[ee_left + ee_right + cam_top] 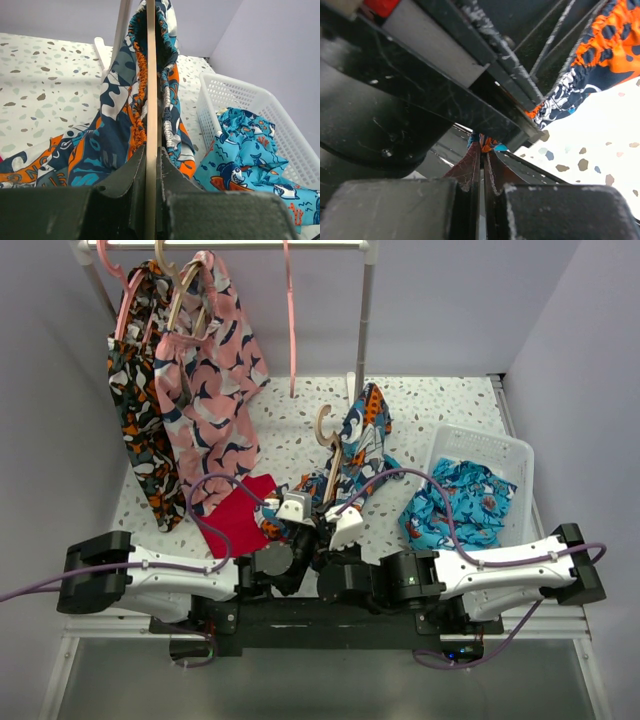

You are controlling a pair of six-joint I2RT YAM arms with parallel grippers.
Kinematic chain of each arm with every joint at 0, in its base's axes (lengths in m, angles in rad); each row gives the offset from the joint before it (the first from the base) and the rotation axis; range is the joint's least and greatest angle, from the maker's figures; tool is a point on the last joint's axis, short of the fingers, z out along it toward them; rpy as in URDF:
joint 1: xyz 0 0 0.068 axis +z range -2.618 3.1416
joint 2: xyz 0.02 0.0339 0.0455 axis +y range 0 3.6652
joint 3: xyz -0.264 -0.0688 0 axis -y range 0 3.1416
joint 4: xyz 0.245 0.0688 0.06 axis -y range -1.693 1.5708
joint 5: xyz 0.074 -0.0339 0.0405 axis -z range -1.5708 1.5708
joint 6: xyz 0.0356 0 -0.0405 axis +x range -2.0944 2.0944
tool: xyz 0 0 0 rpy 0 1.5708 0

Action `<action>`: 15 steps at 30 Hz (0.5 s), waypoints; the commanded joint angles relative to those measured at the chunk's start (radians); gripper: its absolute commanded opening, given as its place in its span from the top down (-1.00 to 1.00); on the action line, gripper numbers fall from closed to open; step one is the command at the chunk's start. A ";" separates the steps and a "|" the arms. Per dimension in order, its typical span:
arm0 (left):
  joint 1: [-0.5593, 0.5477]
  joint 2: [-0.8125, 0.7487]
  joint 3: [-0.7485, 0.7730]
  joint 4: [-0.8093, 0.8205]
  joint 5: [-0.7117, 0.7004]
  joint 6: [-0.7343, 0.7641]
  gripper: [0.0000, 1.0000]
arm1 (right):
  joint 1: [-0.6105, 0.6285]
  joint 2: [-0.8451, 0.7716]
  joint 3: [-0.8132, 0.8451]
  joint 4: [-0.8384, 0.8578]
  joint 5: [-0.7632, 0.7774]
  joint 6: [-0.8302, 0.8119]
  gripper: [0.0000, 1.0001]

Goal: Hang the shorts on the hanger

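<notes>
The shorts (365, 435), printed in teal, orange, navy and white, hang draped over the tan hanger (328, 432), which stands tilted above the table's middle. My left gripper (310, 508) is shut on the hanger's thin bar (150, 100); the bar runs up between the jaws (151, 156). The elastic waistband of the shorts (142, 75) wraps the bar on both sides. Right beside it, my right gripper (338, 518) is shut on a fold of the shorts (489, 143) at its fingertips (483, 146). More of the shorts (600, 55) shows at upper right.
A white basket (510, 455) on the right holds turquoise shorts (455, 505). The rack (365, 330) at the back carries pink shorts (215, 370) on a tan hanger and dark printed shorts (135, 410) on a pink hanger. A red cloth (240, 515) lies by the left arm.
</notes>
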 commanded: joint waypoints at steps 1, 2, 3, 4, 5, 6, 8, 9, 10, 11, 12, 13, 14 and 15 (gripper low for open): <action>-0.002 -0.011 0.029 0.049 -0.016 -0.067 1.00 | 0.008 -0.069 0.012 0.008 0.050 0.008 1.00; -0.002 -0.017 0.014 0.021 0.005 -0.085 1.00 | 0.001 -0.098 -0.002 0.002 0.068 0.016 1.00; -0.003 -0.022 0.003 0.009 0.019 -0.124 1.00 | -0.005 -0.113 -0.031 -0.001 0.068 0.024 1.00; -0.002 -0.036 -0.020 -0.005 0.030 -0.148 1.00 | -0.013 -0.127 -0.046 -0.003 0.065 0.030 1.00; -0.002 -0.040 -0.034 -0.023 0.069 -0.170 1.00 | -0.019 -0.138 -0.063 -0.004 0.062 0.037 1.00; -0.003 -0.045 -0.047 -0.022 0.092 -0.193 1.00 | -0.019 -0.161 -0.098 0.000 0.062 0.044 1.00; -0.002 -0.043 -0.087 -0.016 0.138 -0.205 1.00 | -0.022 -0.181 -0.135 0.020 0.048 0.056 1.00; -0.002 -0.042 -0.098 -0.016 0.149 -0.226 1.00 | -0.022 -0.193 -0.169 0.028 0.044 0.062 1.00; -0.002 -0.034 -0.119 -0.016 0.154 -0.239 1.00 | -0.022 -0.198 -0.184 0.037 0.039 0.080 1.00; -0.002 -0.031 -0.130 -0.022 0.166 -0.251 1.00 | -0.022 -0.200 -0.213 0.040 0.025 0.090 1.00; -0.003 -0.030 -0.139 -0.021 0.171 -0.277 1.00 | -0.022 -0.200 -0.226 0.045 0.019 0.097 1.00; -0.002 -0.024 -0.156 -0.019 0.175 -0.285 0.99 | -0.022 -0.193 -0.240 0.053 0.012 0.115 1.00; -0.003 -0.020 -0.164 -0.018 0.185 -0.296 0.87 | -0.022 -0.190 -0.252 0.062 -0.004 0.123 1.00; -0.002 -0.017 -0.170 -0.016 0.188 -0.312 0.83 | -0.022 -0.186 -0.276 0.071 -0.014 0.129 1.00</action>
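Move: Just behind and below the left hand, which already holds the hanger near its near end, the waistband pinched in the right fingers lies about 6 cm back and 4 cm lower. From the right hand, that hanger end is roughly 4 cm ahead and 2 cm up. The shorts' far part hangs on the hanger about 14 cm ahead of the left hand, 7 cm right and 3 cm lower. The red cloth lies level with the left hand, some 20 cm left and 22 cm down. Drawing the pinched waistband sideways past the hanger's near end, the right hand goes about 5 cm right, rising slightly at first and then sinking to some 3 cm below its start, its fingers still shut on the band. The left hand keeps its grip and lowers the hanger about 5 cm, easing 2 cm back and turning some 10 degrees clockwise. ##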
